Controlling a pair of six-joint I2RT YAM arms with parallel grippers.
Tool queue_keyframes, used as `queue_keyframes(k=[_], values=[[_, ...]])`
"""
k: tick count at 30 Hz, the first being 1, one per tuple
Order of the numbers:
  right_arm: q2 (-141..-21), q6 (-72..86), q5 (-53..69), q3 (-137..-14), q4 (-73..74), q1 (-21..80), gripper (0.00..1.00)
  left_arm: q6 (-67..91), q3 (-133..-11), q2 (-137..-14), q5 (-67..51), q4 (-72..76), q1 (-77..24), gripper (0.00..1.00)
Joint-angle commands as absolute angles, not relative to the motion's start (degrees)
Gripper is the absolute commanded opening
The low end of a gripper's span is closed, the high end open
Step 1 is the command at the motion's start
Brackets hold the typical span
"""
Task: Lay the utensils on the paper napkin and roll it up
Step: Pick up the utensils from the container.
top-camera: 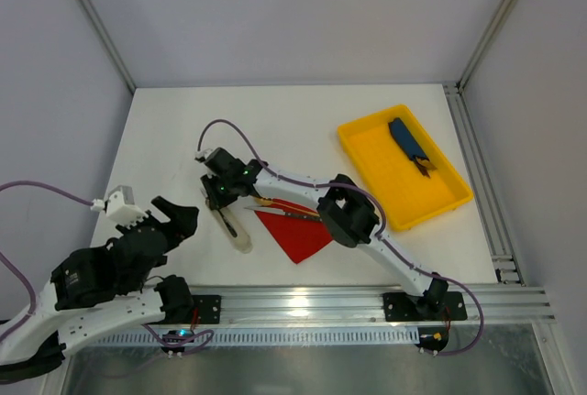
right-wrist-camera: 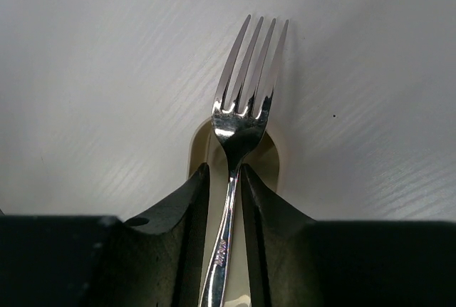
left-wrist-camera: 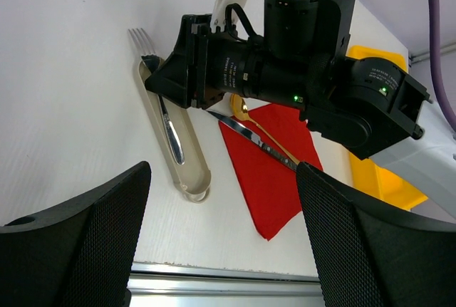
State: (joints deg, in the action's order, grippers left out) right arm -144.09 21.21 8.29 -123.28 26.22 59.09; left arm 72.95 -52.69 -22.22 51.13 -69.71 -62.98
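The silver fork (right-wrist-camera: 242, 107) lies in a pale beige open shallow tray, tines (left-wrist-camera: 140, 38) sticking out of its far end. My right gripper (right-wrist-camera: 225, 172) is down over the tray's far end. Its jaws are set narrowly astride the fork's neck, with a thin gap showing on each side. The red paper napkin (top-camera: 295, 235) lies just right of the tray. A gold spoon (left-wrist-camera: 246, 115) and a dark slim utensil (left-wrist-camera: 253, 138) rest across its upper part. My left gripper (left-wrist-camera: 222, 168) hovers wide open and empty at the near left (top-camera: 174, 221).
A yellow tray (top-camera: 367, 161) stands at the right of the table with a dark-blue oblong item (top-camera: 406, 138) in it. The right arm (top-camera: 348, 216) stretches across the napkin's right side. An aluminium rail (top-camera: 303, 303) runs along the near edge.
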Motion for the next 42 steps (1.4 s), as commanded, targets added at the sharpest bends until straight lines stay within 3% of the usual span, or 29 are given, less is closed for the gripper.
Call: queue_keyframes(k=[1, 10, 27, 38, 42], values=[[-145.1, 21.6, 6.1, -125.5, 26.8, 59.7, 0.28, 72.2, -52.9, -20.1, 51.8, -70.0, -63.0, 0.84], [-143.8, 23.5, 3.6, -126.5, 25.6, 60.4, 0.04, 70.8, -54.1, -18.6, 52.0, -71.8, -63.0, 0.84], [-131.2, 20.7, 2.5, -116.6, 18.7, 59.4, 0.04, 70.0, -55.0, -21.6, 53.3, -69.6, -62.9, 0.82], [-121.9, 20.6, 14.2, -106.1, 12.2, 55.3, 0.04, 71.4, -55.9, -26.5, 53.4, -66.1, -63.0, 0.81], [-113.1, 23.9, 27.1, -92.4, 3.2, 51.3, 0.04, 70.1, -55.5, -29.0, 51.5, -61.6, -62.9, 0.81]])
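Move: The fork lies in the small container just under the right hand's fingers, its middle some 2 cm back, 2 cm to the right and 1 cm lower; the container's middle is about 5 cm back and 3 cm to the right. The knife is about 20 cm to the right and 3 cm back, the gold spoon 22 cm right and 1 cm back, and the napkin 25 cm right and 5 cm back. From the left hand the fork is about 11 cm ahead, 3 cm right and 22 cm below. The fork is pinched just below its tines as the right fingers close on it from a narrow gap, the hand barely shifting. Keeping that grip, the right hand then lifts it roughly 11 cm, faster as it goes, and swings about 5 cm right towards the napkin, while the wrist rolls some 15 degrees, its left side rising. ##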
